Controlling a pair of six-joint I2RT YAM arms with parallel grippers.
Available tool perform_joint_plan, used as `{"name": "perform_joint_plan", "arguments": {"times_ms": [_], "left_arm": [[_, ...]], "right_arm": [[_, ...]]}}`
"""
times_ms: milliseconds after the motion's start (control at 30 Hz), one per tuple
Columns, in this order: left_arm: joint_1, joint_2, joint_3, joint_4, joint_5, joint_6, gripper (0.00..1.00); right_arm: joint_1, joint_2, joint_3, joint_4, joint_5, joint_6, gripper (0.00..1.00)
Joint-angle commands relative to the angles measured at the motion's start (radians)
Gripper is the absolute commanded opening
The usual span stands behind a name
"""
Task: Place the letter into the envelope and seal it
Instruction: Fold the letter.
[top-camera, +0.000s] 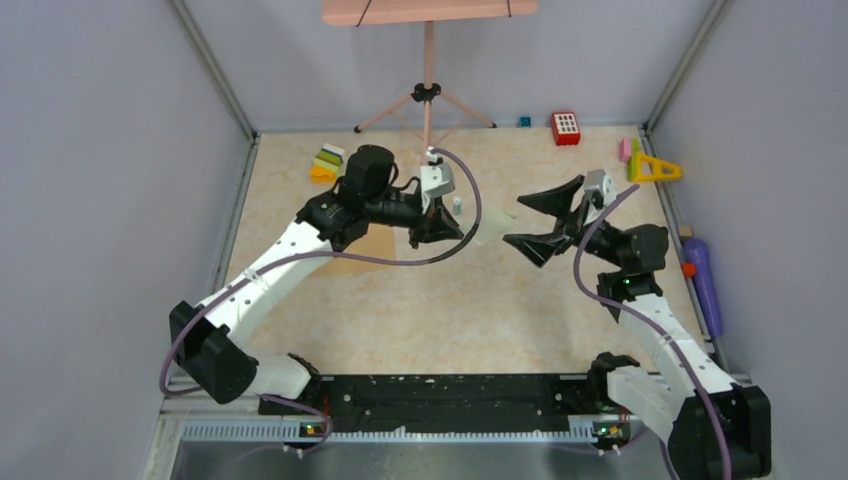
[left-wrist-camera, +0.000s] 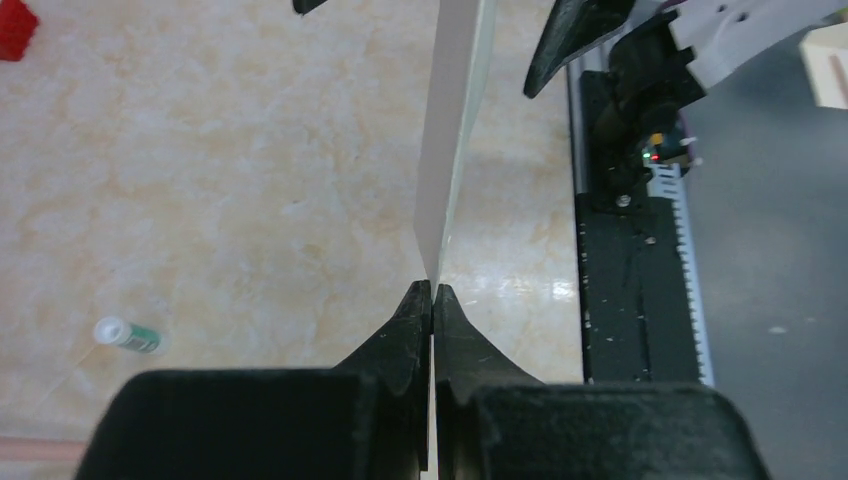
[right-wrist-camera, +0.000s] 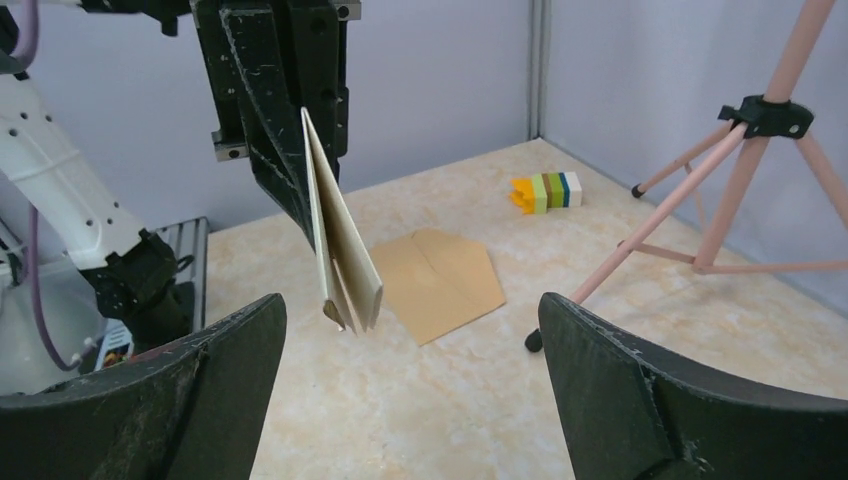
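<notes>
The letter (right-wrist-camera: 340, 250), a folded pale cream sheet, hangs in the air above the table with my left gripper (left-wrist-camera: 432, 290) shut on one edge. In the left wrist view the letter (left-wrist-camera: 455, 130) shows edge-on, running straight out from the pinched fingertips. The brown envelope (right-wrist-camera: 440, 280) lies flat on the table to the left of it, partly under my left arm in the top view (top-camera: 370, 245). My right gripper (right-wrist-camera: 410, 310) stands wide open just short of the letter's free end, holding nothing. In the top view it (top-camera: 515, 220) faces the left gripper (top-camera: 440, 228).
A pink tripod (top-camera: 427, 95) stands at the back middle. Stacked coloured blocks (top-camera: 328, 162) sit back left, with a red block (top-camera: 566, 128) and a yellow triangle (top-camera: 655, 168) back right. A purple object (top-camera: 705, 285) lies along the right wall. A small white tube (left-wrist-camera: 127, 334) lies near the left gripper.
</notes>
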Motion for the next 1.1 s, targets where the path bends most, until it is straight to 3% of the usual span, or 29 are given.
{"name": "perform_joint_plan", "arguments": {"times_ms": [0,200,400,567,767,1067], "left_arm": [[0.027,0.004,-0.076,0.308,0.235,-0.315,0.0],[0.05,0.037,-0.216,0.744,0.266,-0.691,0.0],[0.058,0.082,-0.335,1.115,0.253,-0.954,0.0],[0.059,0.092,-0.38,1.228,0.244,-1.027,0.0],[0.058,0.101,-0.404,1.306,0.239,-1.074,0.0],[0.058,0.116,-0.428,1.347,0.229,-1.084,0.0]], "right_arm": [[-0.006,0.037,-0.059,0.402,0.038,0.29,0.95],[0.002,0.05,-0.072,0.53,0.034,0.39,0.95],[0.055,0.085,-0.07,0.486,0.055,0.341,0.94],[0.101,0.116,-0.063,0.427,0.09,0.281,0.89],[0.122,0.135,-0.055,0.398,0.118,0.265,0.62],[0.144,0.142,-0.051,0.395,0.127,0.266,0.48]]}}
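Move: The letter is already pinched in the shut left fingers, its middle about 5 cm to the right of that hand, 2 cm ahead and 1 cm lower. From the open right hand it lies some 4 cm to the left, level in depth and about 1 cm lower. On the table, nearly 28 cm below the left hand, the glue stick stands about 19 cm ahead and 1 cm left; the envelope lies about 11 cm ahead and 21 cm left. Keep the letter pinched in the left gripper and bring it about 3 cm right towards the right hand, levelling its down-pointing fingers and rolling its forward side down, each by a good 25 degrees. Lift the open right gripper slightly while drawing it back, then ease it down and about 3 cm left, closing its fingers to roughly half open around the letter's free end. ##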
